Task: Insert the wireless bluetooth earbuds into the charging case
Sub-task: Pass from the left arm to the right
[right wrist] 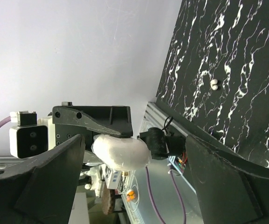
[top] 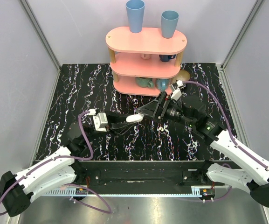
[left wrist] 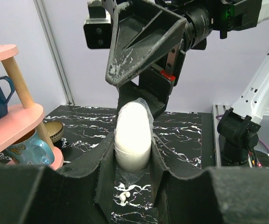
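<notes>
The charging case (top: 134, 118) is a small white glossy oval, held off the table by my left gripper (top: 127, 120), which is shut on its sides. In the left wrist view the case (left wrist: 133, 135) stands between the black fingers (left wrist: 101, 163) with its seam showing and its lid down. Two white earbuds (left wrist: 123, 198) lie together on the marbled table under it, and the right wrist view shows the earbuds (right wrist: 214, 84) too. My right gripper (top: 146, 112) is open, turned on its side, just right of the case (right wrist: 120, 151) and facing it, holding nothing.
A pink three-tier shelf (top: 146, 42) stands at the back with two blue cups (top: 135, 15) on top and mugs (top: 144, 82) on its lower tiers. A small bowl (left wrist: 54, 132) sits beside the shelf's foot. Grey walls close in the black marbled table (top: 78, 98).
</notes>
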You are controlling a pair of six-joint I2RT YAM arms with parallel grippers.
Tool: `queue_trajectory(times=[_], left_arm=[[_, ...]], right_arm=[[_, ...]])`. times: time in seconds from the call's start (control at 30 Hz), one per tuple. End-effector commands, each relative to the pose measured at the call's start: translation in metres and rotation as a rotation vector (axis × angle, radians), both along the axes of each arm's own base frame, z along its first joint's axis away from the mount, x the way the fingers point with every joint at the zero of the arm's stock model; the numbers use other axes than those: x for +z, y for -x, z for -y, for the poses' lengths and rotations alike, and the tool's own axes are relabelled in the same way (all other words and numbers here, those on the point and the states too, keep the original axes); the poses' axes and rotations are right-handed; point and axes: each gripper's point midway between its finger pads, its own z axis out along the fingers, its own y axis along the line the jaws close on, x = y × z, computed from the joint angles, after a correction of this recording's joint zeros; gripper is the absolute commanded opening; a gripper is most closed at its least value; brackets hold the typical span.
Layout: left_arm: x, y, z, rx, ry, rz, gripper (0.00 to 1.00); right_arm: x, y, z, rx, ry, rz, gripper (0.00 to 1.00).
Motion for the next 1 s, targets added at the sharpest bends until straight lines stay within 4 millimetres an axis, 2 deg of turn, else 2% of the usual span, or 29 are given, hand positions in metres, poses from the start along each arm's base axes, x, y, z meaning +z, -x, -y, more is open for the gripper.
queue_trajectory(times=[0.0,0.03,0.07,0.1,0.17,0.2,0.33,0.37,0.47,0.57,0.7,0.83,0.9,0.93,0.97], left_arm=[[0.034,-0.003,-0.004,0.036,0.079,0.081,0.00],[0.035,-0.004,-0.005,0.039,0.087,0.083,0.00],[0.035,-0.004,-0.005,0.041,0.089,0.084,0.00],[0.035,-0.005,-0.005,0.045,0.092,0.085,0.00],[0.035,-0.006,-0.005,0.048,0.095,0.085,0.00],[0.035,-0.006,-0.004,0.047,0.095,0.084,0.00],[0.035,-0.006,-0.005,0.048,0.096,0.086,0.00],[0.035,-0.006,-0.004,0.048,0.095,0.085,0.00],[0.034,-0.006,-0.004,0.046,0.092,0.082,0.00],[0.033,-0.007,-0.004,0.048,0.091,0.077,0.00],[0.032,-0.008,-0.004,0.052,0.096,0.071,0.01],[0.032,-0.009,-0.005,0.062,0.106,0.069,0.01],[0.032,-0.009,-0.005,0.061,0.105,0.071,0.01],[0.033,-0.009,-0.005,0.061,0.107,0.072,0.00],[0.033,-0.009,-0.006,0.063,0.108,0.073,0.00]], right_arm=[[0.009,0.007,-0.012,0.066,-0.112,-0.051,0.94],[0.008,0.008,-0.014,0.072,-0.134,-0.076,0.93],[-0.001,0.010,-0.015,0.077,-0.132,-0.107,0.91],[0.010,0.010,-0.016,0.091,-0.181,-0.079,0.89],[0.005,0.013,-0.018,0.106,-0.207,-0.104,0.85],[0.012,0.014,-0.018,0.108,-0.238,-0.097,0.83],[0.011,0.012,-0.016,0.098,-0.260,-0.089,0.77],[0.013,0.012,-0.016,0.096,-0.266,-0.084,0.71],[0.018,0.013,-0.017,0.104,-0.288,-0.079,0.65],[0.022,0.014,-0.016,0.112,-0.310,-0.073,0.55],[0.027,0.016,-0.016,0.125,-0.340,-0.073,0.34],[0.029,0.019,-0.016,0.140,-0.361,-0.077,0.27],[0.029,0.019,-0.016,0.142,-0.365,-0.079,0.32],[0.028,0.020,-0.016,0.145,-0.365,-0.081,0.48],[0.029,0.020,-0.016,0.143,-0.371,-0.076,0.55]])
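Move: The charging case is in the left gripper, its middle jutting about 2 cm right of the left hand point and 1 cm ahead and above. From the open right gripper it sits some 4 cm left and 1 cm back, at about the same height. The pink shelf's middle lies about 30 cm straight ahead of the right hand and 8 cm lower; small white pieces lie on the table 9 cm to its right, 2 cm ahead and roughly 28 cm below. Bring the right gripper about 2 cm left over the free end of the charging case, dipping nearly 2 cm on the way and rising again, while its fingertips tilt up some 15 degrees. Close its wide-open fingers to about half until they pinch the case. Keep the left fingers shut on the other end, easing that hand about 1 cm forward and slightly up. ##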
